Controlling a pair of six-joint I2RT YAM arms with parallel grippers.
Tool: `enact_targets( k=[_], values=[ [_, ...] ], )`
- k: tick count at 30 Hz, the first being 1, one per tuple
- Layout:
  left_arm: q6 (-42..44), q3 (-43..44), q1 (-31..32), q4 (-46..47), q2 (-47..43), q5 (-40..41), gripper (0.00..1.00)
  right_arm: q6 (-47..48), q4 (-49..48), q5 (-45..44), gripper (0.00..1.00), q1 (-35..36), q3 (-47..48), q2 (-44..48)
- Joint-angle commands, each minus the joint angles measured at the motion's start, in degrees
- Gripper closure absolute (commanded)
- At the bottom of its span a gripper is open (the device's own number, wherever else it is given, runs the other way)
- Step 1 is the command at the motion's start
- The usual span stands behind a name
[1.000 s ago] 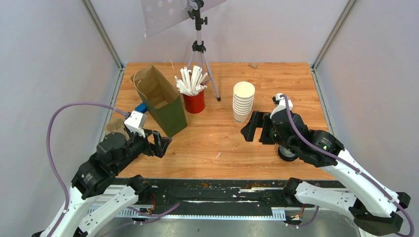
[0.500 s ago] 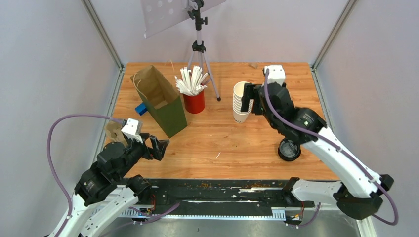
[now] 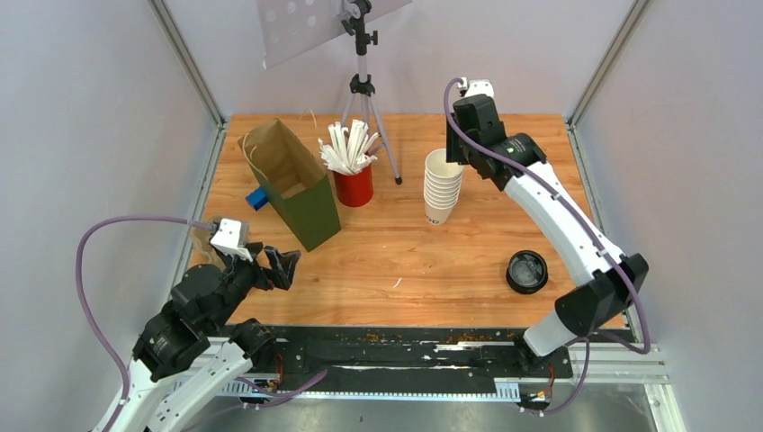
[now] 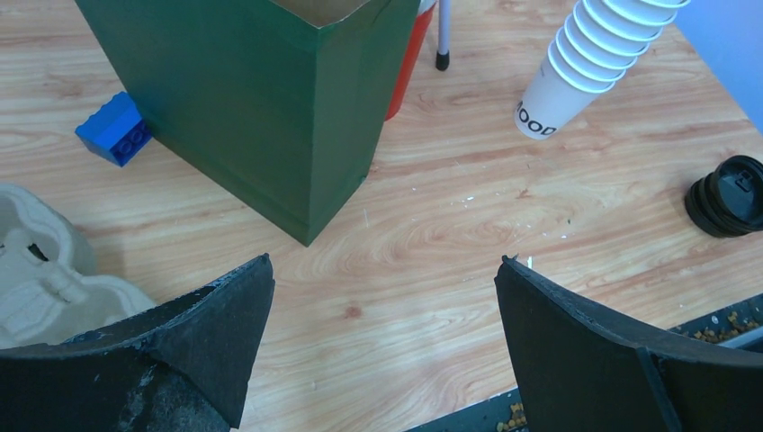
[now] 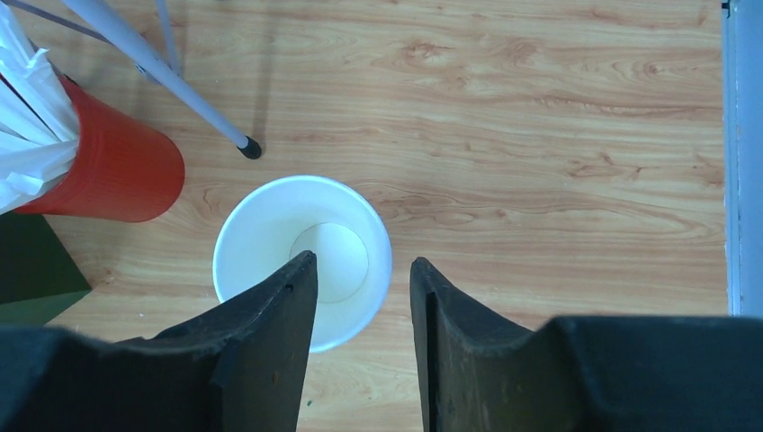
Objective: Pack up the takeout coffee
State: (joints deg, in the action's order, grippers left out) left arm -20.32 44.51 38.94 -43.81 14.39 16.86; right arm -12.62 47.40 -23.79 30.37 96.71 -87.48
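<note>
Of the takeout coffee I see only a stack of round black lids (image 3: 526, 271) (image 4: 729, 193), lying on the wood at the front right. My right gripper (image 3: 453, 159) (image 5: 364, 261) hangs over the stack of nested white cups (image 3: 443, 184) (image 5: 270, 225). Its jaws are narrowed but apart: one finger shows over the top cup's mouth, the other outside the rim. Whether they touch the rim I cannot tell. My left gripper (image 3: 288, 261) (image 4: 386, 260) is wide open and empty above bare wood at the front left.
An open green paper bag (image 3: 292, 184) (image 4: 270, 108) stands at the back left, a blue block (image 3: 257, 197) beside it. A red cup of straws (image 3: 354, 184) and a tripod (image 3: 362, 90) stand behind. A cardboard cup carrier (image 4: 36, 270) lies at the left edge.
The right arm has swung from the front right up and back over the cup stack, and its jaws have narrowed. The left arm has barely moved.
</note>
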Motion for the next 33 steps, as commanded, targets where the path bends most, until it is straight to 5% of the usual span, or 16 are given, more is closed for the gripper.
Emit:
enact_targets(
  k=[1,9,18,24,33],
  values=[
    [-0.72,-0.47,0.09,2.10,-1.31,2.61,0.00,0.02,1.78,0.95,0.59,-0.61,4.32,-3.13],
    [-1.12,-0.74,0.09,1.72,-2.43,4.35,0.00,0.62,2.93,-0.47,0.61,-1.40,3.60,-6.38],
    [-1.11,-0.73,0.09,1.70,-2.45,4.63,0.00,1.53,2.29,0.06,0.76,-1.80,2.01,-6.92],
    [-1.12,-0.73,0.09,1.66,-2.46,4.78,0.00,2.13,2.89,0.11,1.00,-2.08,2.95,-7.24],
    [-1.04,-0.74,0.09,1.79,-2.15,4.76,0.00,2.20,4.01,0.80,1.00,-2.35,5.98,-6.86]
  ],
)
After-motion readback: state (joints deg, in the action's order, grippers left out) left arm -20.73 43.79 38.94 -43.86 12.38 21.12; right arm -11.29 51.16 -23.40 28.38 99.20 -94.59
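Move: The top paper cup of the stack has its middle about 4 cm to the right hand's left, 1 cm ahead and roughly 8 cm below it, the rim being higher. A tripod foot stands on the table some 10 cm ahead of that hand and 12 cm left, the red straw holder about 6 cm ahead and 21 cm left. From the left hand the top cup lies roughly 22 cm ahead and 34 cm right, slightly lower. The top cup's rim is taken at its right side: the right hand sinks about 4.5 cm onto it, easing a little forward and tipping slightly further down. Its left finger goes inside the cup and the other outside, and the fingers, under half open before, close fully to pinch the thin wall between their tips. ##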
